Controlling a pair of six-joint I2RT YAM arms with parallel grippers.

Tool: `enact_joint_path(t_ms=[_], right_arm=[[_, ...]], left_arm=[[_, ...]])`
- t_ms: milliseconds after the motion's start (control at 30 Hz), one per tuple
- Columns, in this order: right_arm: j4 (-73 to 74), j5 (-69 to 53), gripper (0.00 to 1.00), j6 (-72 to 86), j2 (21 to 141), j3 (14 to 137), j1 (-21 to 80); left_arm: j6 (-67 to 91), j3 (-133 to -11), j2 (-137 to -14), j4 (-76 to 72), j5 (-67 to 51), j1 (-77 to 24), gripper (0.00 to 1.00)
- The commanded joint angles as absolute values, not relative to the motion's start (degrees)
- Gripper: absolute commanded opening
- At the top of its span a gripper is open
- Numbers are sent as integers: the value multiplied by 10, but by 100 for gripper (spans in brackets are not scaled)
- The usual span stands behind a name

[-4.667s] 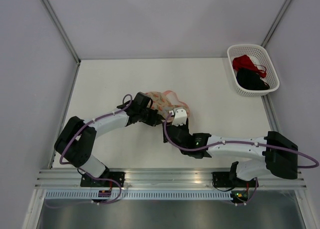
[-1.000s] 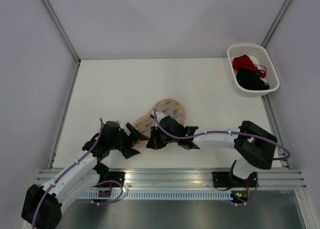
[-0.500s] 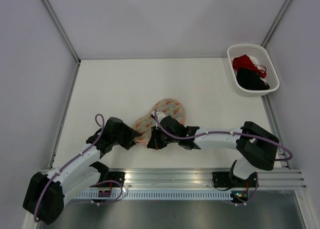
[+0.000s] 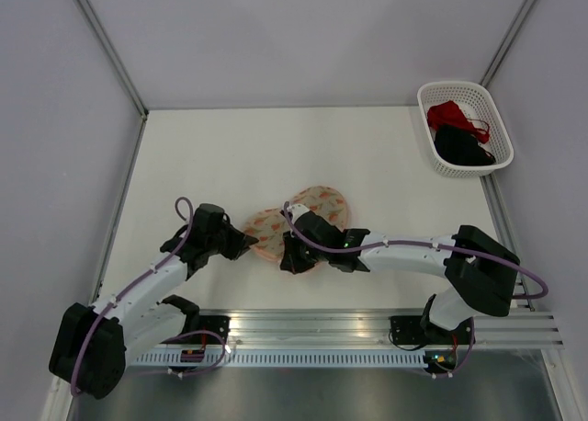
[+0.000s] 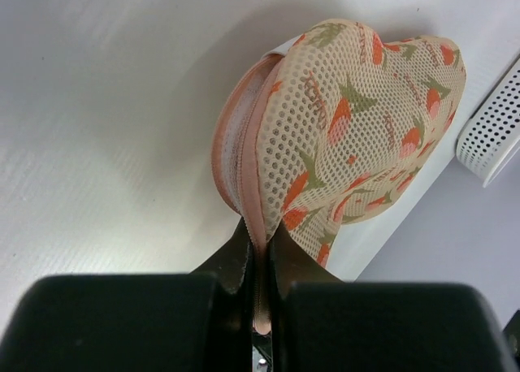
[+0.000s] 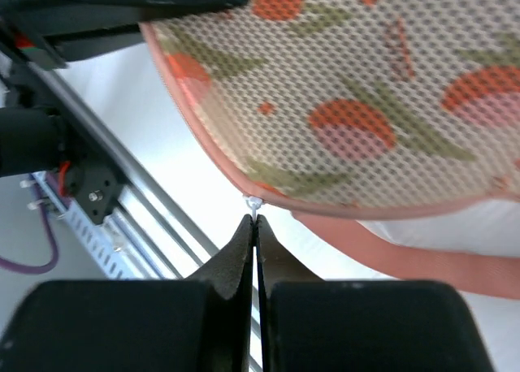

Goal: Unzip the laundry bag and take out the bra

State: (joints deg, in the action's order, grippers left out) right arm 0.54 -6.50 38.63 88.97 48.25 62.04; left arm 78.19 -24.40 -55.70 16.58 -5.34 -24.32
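The laundry bag (image 4: 303, 214), a beige mesh case printed with orange-red and green, lies near the table's front middle. In the left wrist view the laundry bag (image 5: 349, 128) rises just ahead of my left gripper (image 5: 260, 232), which is shut on its pink rim at the near left end. From above, the left gripper (image 4: 246, 244) meets the bag's left tip. My right gripper (image 6: 255, 219) is shut on the small white zip pull under the laundry bag (image 6: 366, 96); in the top view the right gripper (image 4: 288, 260) sits at the bag's front edge. The bra is hidden.
A white lattice basket (image 4: 441, 168) stands at the back right corner, holding a red garment (image 4: 450, 115) and a dark garment (image 4: 462, 148). Its white wall, the basket (image 5: 491, 132), shows in the left wrist view. The metal rail (image 4: 312, 327) runs along the near edge.
My left gripper has moved in to the bag's left end and closed on its rim. The bag has shifted slightly. The right gripper has closed at the front edge.
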Motion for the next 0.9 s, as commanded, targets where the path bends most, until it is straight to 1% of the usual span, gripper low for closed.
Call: enact_joint_path(t_ms=[0, 133, 300, 400, 467, 667, 867], right_arm=[[127, -4, 0, 366, 889, 512, 624], [213, 55, 0, 371, 887, 512, 625], [280, 122, 0, 387, 889, 523, 622], [331, 183, 0, 402, 888, 532, 614], [361, 221, 1, 409, 884, 533, 600], [394, 267, 0, 397, 834, 523, 535], [422, 317, 1, 367, 839, 528, 475]], left_arm=[[727, -277, -569, 141, -61, -216, 2], [698, -290, -589, 137, -83, -200, 2], [664, -297, -610, 129, -109, -189, 2], [637, -307, -619, 130, -126, -182, 2], [622, -313, -629, 131, -140, -177, 2], [561, -345, -682, 147, -178, -164, 2], [507, -403, -736, 168, -196, -156, 2]])
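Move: The right fingers already pinch the zip pull at the bag's near edge. From them the laundry bag's right end, where they are headed, lies about 12 cm ahead and 17 cm to the right, some 4 cm lower; the bag's middle is roughly 10 cm ahead and 4 cm right, about 3 cm lower. The left hand already grips the zip's left end; the zip pull is about 8 cm to its right and 6 cm back, nearly level with it. Keeping its pinch on the zip pull, the right hand sweeps about 18 cm to the right and 8 cm forward along the bag's near edge towards the right end, dipping some 3 cm and then rising slightly, while the fingers swing to point almost straight down and turn some 30 degrees clockwise. The left hand keeps its hold on the zip's left end, easing about 3 cm forward and turning some 15 degrees clockwise. ##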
